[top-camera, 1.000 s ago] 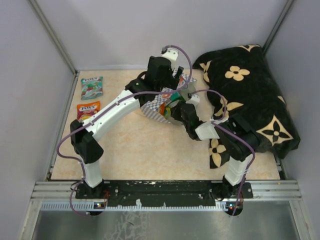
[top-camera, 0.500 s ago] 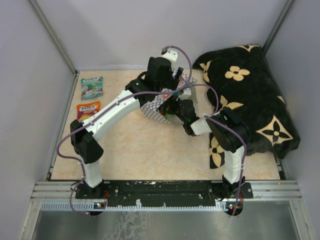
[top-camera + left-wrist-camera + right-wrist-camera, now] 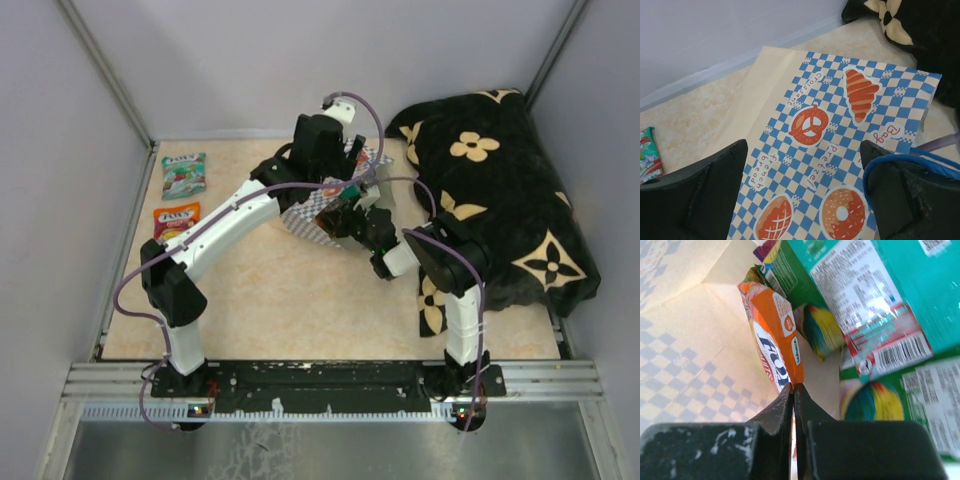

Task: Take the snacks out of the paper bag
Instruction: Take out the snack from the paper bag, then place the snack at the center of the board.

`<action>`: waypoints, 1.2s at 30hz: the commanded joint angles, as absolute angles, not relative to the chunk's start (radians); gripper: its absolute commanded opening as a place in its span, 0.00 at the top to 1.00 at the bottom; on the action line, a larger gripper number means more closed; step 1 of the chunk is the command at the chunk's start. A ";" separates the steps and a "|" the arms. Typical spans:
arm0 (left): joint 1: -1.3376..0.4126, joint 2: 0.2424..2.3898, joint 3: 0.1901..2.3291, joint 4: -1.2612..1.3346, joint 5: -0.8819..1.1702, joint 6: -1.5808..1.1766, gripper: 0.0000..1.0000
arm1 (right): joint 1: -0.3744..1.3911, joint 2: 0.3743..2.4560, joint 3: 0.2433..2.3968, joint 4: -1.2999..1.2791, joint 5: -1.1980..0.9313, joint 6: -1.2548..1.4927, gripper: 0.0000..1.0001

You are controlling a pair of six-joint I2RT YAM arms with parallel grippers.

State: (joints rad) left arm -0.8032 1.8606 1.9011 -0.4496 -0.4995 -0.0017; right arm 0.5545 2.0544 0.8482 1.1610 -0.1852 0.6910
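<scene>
The paper bag (image 3: 318, 207) lies on its side mid-table, its blue checkered band (image 3: 840, 150) filling the left wrist view. My left gripper (image 3: 802, 150) hovers open just over the bag, and a blue cord handle (image 3: 890, 167) loops around its right finger. My right gripper (image 3: 793, 387) is inside the bag's mouth (image 3: 348, 215), shut on the lower edge of an orange snack packet (image 3: 772, 335). Beside it inside the bag lie teal (image 3: 900, 285) and green (image 3: 880, 400) snacks. A teal snack (image 3: 183, 174) and a red-orange snack (image 3: 176, 220) lie on the table at the far left.
A black flower-patterned cloth (image 3: 500, 190) is heaped at the right, against the right arm's elbow. Grey walls close in the table at the back and both sides. Bare tabletop (image 3: 290, 300) lies between the arm bases and the bag.
My right gripper pushed further into the bag, then closed on the orange packet's edge. The left arm has stayed still.
</scene>
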 commanded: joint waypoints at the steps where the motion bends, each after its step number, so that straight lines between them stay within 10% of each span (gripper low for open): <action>1: -0.794 1.836 1.898 -0.444 -0.522 0.008 0.00 | 0.489 1.908 0.722 1.309 -0.229 0.777 1.00; 23: -0.762 1.805 1.828 -0.347 -0.432 0.040 0.00 | 0.452 0.894 0.552 0.150 -0.204 0.555 1.00; 36: -0.794 1.516 1.480 -0.339 0.066 0.271 0.00 | 0.754 0.767 0.648 -0.206 -0.070 0.593 1.00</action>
State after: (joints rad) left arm -0.7712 1.6703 1.6588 -0.3698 -0.1989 0.1352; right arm 0.6830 0.7971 0.5980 -0.1989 -0.1085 0.5865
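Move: My right hand already pinches the edge of the orange snack inside the paper bag. The bare table it is carried out to lies about 20 cm back, 10 cm to the right and 8 cm lower; the bag's mouth is some 10 cm right and 3 cm back, the green snacks about 5 cm ahead and 7 cm right. From my left hand that bare spot is roughly 20 cm back, 10 cm right and 29 cm down; the blue handle loops over its finger, 4 cm right. With my right fingers still shut on the orange snack, I draw it first rightwards out through the bag's mouth, then lift it and swing back towards my base, ending about 21 cm back, 10 cm right and 9 cm higher, fingertips tipping down some 20 degrees. My left hand, still wide open by the handle, edges forward and left, then backs off about 4 cm while turning clockwise. ##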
